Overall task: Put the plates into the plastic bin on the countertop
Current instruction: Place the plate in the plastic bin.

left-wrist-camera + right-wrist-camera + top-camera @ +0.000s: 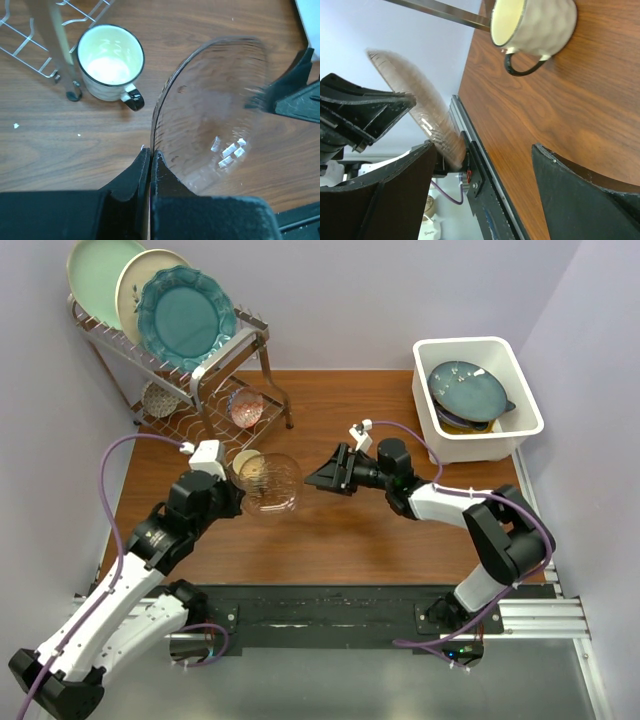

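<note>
A clear glass plate (pixel 268 483) hangs tilted above the countertop (pixel 350 530), and my left gripper (pixel 238 500) is shut on its near rim. In the left wrist view the fingers (pixel 150 152) pinch the plate's edge (pixel 210 110). My right gripper (pixel 315 480) is open, with its fingertips at the plate's right rim. In the right wrist view the plate (pixel 415 100) stands beside one finger of the open gripper (pixel 484 146). The white plastic bin (pixel 470 445) sits at the back right with a dark teal plate (pixel 468 390) lying on top of other plates.
A cream cup with a black rim (pixel 243 462) (pixel 111 62) (pixel 532 25) stands on the wood just behind the held plate. A wire rack (pixel 215 365) at the back left holds three upright plates, with a pink glass dish (pixel 245 405) on its lower shelf.
</note>
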`<state>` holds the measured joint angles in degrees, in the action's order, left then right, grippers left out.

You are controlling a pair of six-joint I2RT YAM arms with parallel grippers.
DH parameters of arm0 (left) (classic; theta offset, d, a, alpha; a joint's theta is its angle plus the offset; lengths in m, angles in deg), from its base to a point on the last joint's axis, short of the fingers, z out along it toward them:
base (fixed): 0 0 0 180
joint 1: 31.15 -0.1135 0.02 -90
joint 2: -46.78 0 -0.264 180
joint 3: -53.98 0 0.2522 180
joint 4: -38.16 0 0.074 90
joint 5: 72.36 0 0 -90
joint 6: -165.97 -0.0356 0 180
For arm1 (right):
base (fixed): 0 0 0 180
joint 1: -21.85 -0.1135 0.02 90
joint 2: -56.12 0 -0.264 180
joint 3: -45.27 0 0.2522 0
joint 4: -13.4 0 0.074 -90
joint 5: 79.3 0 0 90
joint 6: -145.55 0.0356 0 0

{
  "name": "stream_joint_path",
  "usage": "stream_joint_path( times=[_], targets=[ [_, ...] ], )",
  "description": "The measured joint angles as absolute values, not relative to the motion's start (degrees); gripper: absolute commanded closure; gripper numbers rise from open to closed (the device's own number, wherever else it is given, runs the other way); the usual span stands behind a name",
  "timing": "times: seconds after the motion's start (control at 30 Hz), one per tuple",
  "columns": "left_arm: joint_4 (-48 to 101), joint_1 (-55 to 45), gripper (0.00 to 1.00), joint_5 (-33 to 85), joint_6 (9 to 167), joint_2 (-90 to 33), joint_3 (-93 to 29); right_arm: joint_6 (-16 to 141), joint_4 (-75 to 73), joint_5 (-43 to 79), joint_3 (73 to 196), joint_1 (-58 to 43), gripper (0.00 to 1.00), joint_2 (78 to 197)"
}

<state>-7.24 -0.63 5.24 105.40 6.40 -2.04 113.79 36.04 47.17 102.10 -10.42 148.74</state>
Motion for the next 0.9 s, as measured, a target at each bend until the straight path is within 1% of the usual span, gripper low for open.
stream_joint_path(
  times=[0.23,0.4,0.43,0.57,0.6,0.67,0.7,0.73,0.77,0.8,0.83,0.87,0.9],
  targets=[
    [-7.87,-1.2,1.0,3.47,105.9,8.22,-2.04,113.79,36.18,47.23,102.1,-10.66,0.2,146.58],
    [-6.49,-1.63,1.0,6.9,105.66,6.58,-1.69,113.79,36.11,47.28,102.5,-11.97,0.23,146.62],
    [-5.97,-1.77,1.0,8.06,105.42,6.18,-1.4,113.79,36.13,47.3,102.93,-12.58,0.24,146.75],
    [-5.27,-1.92,1.0,11.42,105.22,5.26,-1.08,113.79,36.59,47.61,104.86,-14.79,0.35,148.02],
    [-4.96,-1.94,1.0,12.19,105.2,5.29,-1.05,113.81,36.9,47.74,105.4,-15.29,0.41,148.57],
    [-4.42,-1.94,1.0,13.24,105.03,5.33,-1.01,113.85,37.46,47.82,106.58,-16.36,0.49,150.1],
    [-4.15,-1.94,1.0,13.61,104.87,5.33,-1.01,113.94,37.68,47.96,107.04,-16.8,0.6,150.84],
    [-3.96,-1.96,1.0,13.87,104.83,5.33,-1.01,114.07,38.12,48.02,107.28,-17.11,0.68,151.52],
    [-3.76,-1.96,1.0,14.18,104.83,5.35,-1.01,114.22,38.58,48.2,107.39,-17.39,0.9,152.22],
    [-3.59,-1.98,1.0,14.44,104.81,5.42,-1.01,114.55,38.97,48.39,107.39,-17.59,1.0,152.74],
    [-3.54,-2.01,0.92,14.42,104.65,5.51,-1.01,114.59,39.63,48.83,107.39,-17.68,1.0,153.33],
    [-3.83,-2.12,0.71,14.2,104.41,5.55,-0.99,114.94,40.35,49.62,107.39,-17.68,1.0,153.7],
    [-3.69,-2.49,0.44,14.29,104.35,5.55,-0.84,115.1,40.55,49.44,107.39,-17.68,1.0,153.88]
  ],
)
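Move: The clear plate, held by the left hand, has its middle about 11 cm to the right hand's left and 1 cm back, roughly level. The mug stands about 18 cm left, 5 cm ahead and 12 cm below; the pink bowl in the rack lies some 18 cm left and 18 cm ahead, a little lower. From the left hand, the plate's middle is about 7 cm right and 1 cm ahead, level. The right hand goes about 5 cm left and 3 cm back, closing to pinch the left-held plate's right rim. ##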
